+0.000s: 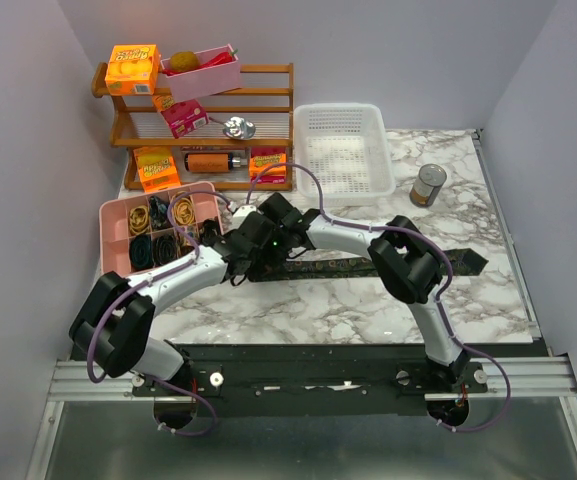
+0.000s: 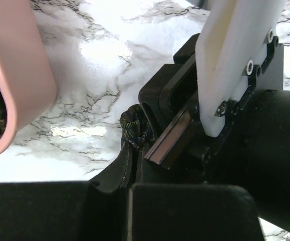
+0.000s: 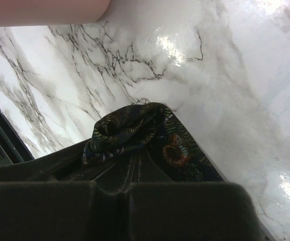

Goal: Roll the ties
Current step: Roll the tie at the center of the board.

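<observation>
One dark patterned tie lies across the marble table, its wide end at the right. Both grippers meet at its narrow left end. In the right wrist view that end is curled into a small roll, and my right gripper is shut on it. The flat strip runs away to the lower right. My left gripper is shut too, with a bit of tie fabric pinched at its fingertips. The right gripper's white and black body is right beside it. From above the arms hide the roll.
A pink compartment tray of elastic loops stands just left of the grippers; its rim is close in the left wrist view. A white basket, a can and a wooden shelf with boxes stand at the back.
</observation>
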You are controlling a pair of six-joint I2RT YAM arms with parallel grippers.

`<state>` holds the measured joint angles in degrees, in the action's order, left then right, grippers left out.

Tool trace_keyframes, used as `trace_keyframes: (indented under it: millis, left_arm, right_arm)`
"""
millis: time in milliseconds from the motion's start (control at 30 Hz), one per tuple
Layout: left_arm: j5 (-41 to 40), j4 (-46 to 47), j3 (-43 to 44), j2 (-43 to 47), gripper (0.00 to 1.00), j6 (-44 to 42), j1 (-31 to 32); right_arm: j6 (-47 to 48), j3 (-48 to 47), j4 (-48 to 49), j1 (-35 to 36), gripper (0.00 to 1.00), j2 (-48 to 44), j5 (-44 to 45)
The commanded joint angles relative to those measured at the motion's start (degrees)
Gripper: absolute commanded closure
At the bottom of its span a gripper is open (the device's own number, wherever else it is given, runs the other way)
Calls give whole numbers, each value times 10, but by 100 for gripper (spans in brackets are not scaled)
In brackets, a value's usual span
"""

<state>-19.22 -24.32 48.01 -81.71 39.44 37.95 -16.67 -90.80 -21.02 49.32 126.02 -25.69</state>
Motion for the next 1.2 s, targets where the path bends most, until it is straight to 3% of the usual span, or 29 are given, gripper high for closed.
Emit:
trace_keyframes:
  millis: [0, 567, 1167]
  left_arm:
    - [-47, -16, 25, -7, 100, -24, 21]
    - [-163, -137, 24, 32, 100, -19, 22]
    - [-202, -177, 80, -88, 100, -11, 61]
  right_arm:
    - [7, 1, 5, 18, 100, -32, -22]
    - [23, 42, -33, -21, 99, -106, 71]
    - [24, 92, -32, -56, 100, -130, 86]
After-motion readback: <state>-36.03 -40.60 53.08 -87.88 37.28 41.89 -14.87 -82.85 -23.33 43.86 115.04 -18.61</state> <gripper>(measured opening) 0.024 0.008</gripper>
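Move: At the fingertips of both hands sits the rolled end of the tie: the left hand has it about 1 cm below, the right hand about 1 cm to its left and 1 cm below. The flat part of the tie runs off to the right, its middle some 25 cm from the left hand and about level with it. From the left hand, the pink tray's middle is roughly 20 cm left and 9 cm ahead, about level in height; the white basket's is about 20 cm right and 27 cm ahead. Keeping its shut fingers on the rolled end, the left hand lifts slightly, draws it about 5 cm left and a little back, then lowers it, the fingertips swinging left by some 25 degrees. The right hand, fingers still shut, comes free of the roll, rising first, then going about 6 cm right and some forward, and sinking slightly to stay over the flat tie. ##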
